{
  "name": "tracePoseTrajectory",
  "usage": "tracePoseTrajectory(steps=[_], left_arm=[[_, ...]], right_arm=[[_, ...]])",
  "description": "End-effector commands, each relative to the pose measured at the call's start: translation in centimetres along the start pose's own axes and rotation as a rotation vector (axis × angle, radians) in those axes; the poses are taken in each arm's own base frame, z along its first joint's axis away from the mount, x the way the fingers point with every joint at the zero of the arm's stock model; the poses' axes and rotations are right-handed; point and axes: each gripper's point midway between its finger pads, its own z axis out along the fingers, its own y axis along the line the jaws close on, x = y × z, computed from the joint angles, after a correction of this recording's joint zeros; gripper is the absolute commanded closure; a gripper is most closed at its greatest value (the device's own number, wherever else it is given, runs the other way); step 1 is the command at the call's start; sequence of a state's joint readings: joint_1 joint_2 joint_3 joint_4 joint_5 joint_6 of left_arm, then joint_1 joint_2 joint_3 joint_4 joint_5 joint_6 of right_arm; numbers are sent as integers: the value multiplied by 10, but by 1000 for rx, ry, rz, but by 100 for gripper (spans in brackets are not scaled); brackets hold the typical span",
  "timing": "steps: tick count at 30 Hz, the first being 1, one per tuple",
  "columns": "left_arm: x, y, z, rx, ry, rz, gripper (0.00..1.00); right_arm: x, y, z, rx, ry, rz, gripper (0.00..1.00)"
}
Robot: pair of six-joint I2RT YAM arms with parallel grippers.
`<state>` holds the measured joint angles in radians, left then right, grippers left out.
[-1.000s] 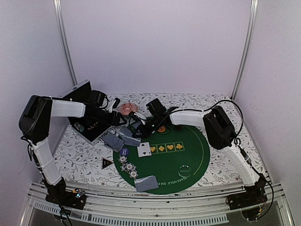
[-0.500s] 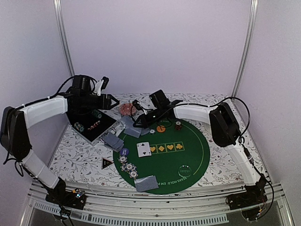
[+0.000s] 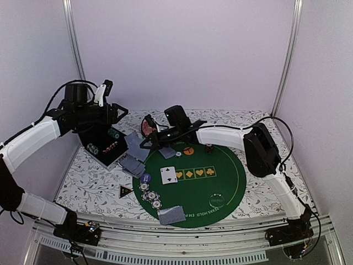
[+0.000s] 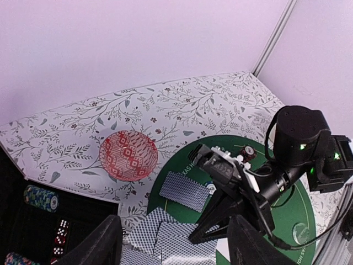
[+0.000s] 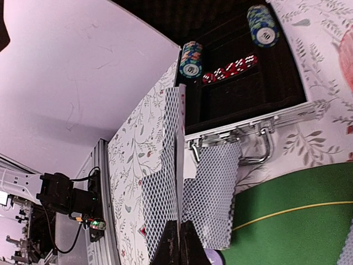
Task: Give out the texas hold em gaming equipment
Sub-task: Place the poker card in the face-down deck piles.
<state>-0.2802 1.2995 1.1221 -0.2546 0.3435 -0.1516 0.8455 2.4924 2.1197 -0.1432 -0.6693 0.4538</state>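
Observation:
My right gripper (image 3: 144, 143) is shut on grey-blue-backed playing cards (image 3: 135, 147), held on edge (image 5: 161, 201) above the case's front edge. More face-down cards (image 3: 132, 165) lie fanned below them (image 5: 214, 194). On the green mat (image 3: 226, 171) are one face-down card (image 3: 167, 153), a face-up card (image 3: 169, 175), a card pile (image 3: 172, 214), poker chips (image 3: 149, 195), a dark chip (image 3: 209, 148) and an orange button (image 3: 188, 150). My left gripper (image 4: 176, 247) hangs open and empty, high over the case (image 3: 113, 114).
An open black case (image 3: 106, 148) at the left holds chip stacks (image 5: 190, 61) and red dice (image 5: 229, 69). A pink patterned dish (image 4: 128, 155) sits behind the mat. A clear disc (image 3: 218, 200) and a black triangle (image 3: 125, 191) lie near the front.
My left arm has lifted up and back to the left, away from the cards. The right gripper has swung left over the case edge, carrying cards.

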Motion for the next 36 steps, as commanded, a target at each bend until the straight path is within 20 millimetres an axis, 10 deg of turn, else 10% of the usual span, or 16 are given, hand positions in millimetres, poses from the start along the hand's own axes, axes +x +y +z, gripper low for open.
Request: tracePoseTrajectory(steps=[1,21,36], left_arm=[[20,10,-5,-36,50,9,33],[32,12,-6,-27,72,28,33],[37,9,-7,-10,104,96,31]], right_arm=[[30,-12,33,-26,32,94,99],[47,-25,65,-7,42,91,97],[31,-13,51,46,29,11,58]])
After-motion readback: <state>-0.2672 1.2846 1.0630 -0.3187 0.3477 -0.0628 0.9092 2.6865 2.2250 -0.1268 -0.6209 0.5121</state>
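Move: Some 8 cm to the right hand's left, 4 cm back and 11 cm below lies the face-down pile beside the case's front edge; that hand already pinches a card. The chip case is centred about 19 cm to its left and 6 cm farther out. The purple chip lies 11 cm back and 1 cm left, the face-up club card 10 cm back and 9 cm right. From the left hand the pile is roughly 7 cm back and 26 cm below, about level sideways. Bringing the pinched card down to the face-down pile, the right hand sinks about 8 cm while easing some 3 cm left and 2 cm back, the fingers tipping a little steeper. It rises a centimetre, settles low over the pile, then opens the fingers to about a third. The empty, open left hand sinks 3–4 cm. ##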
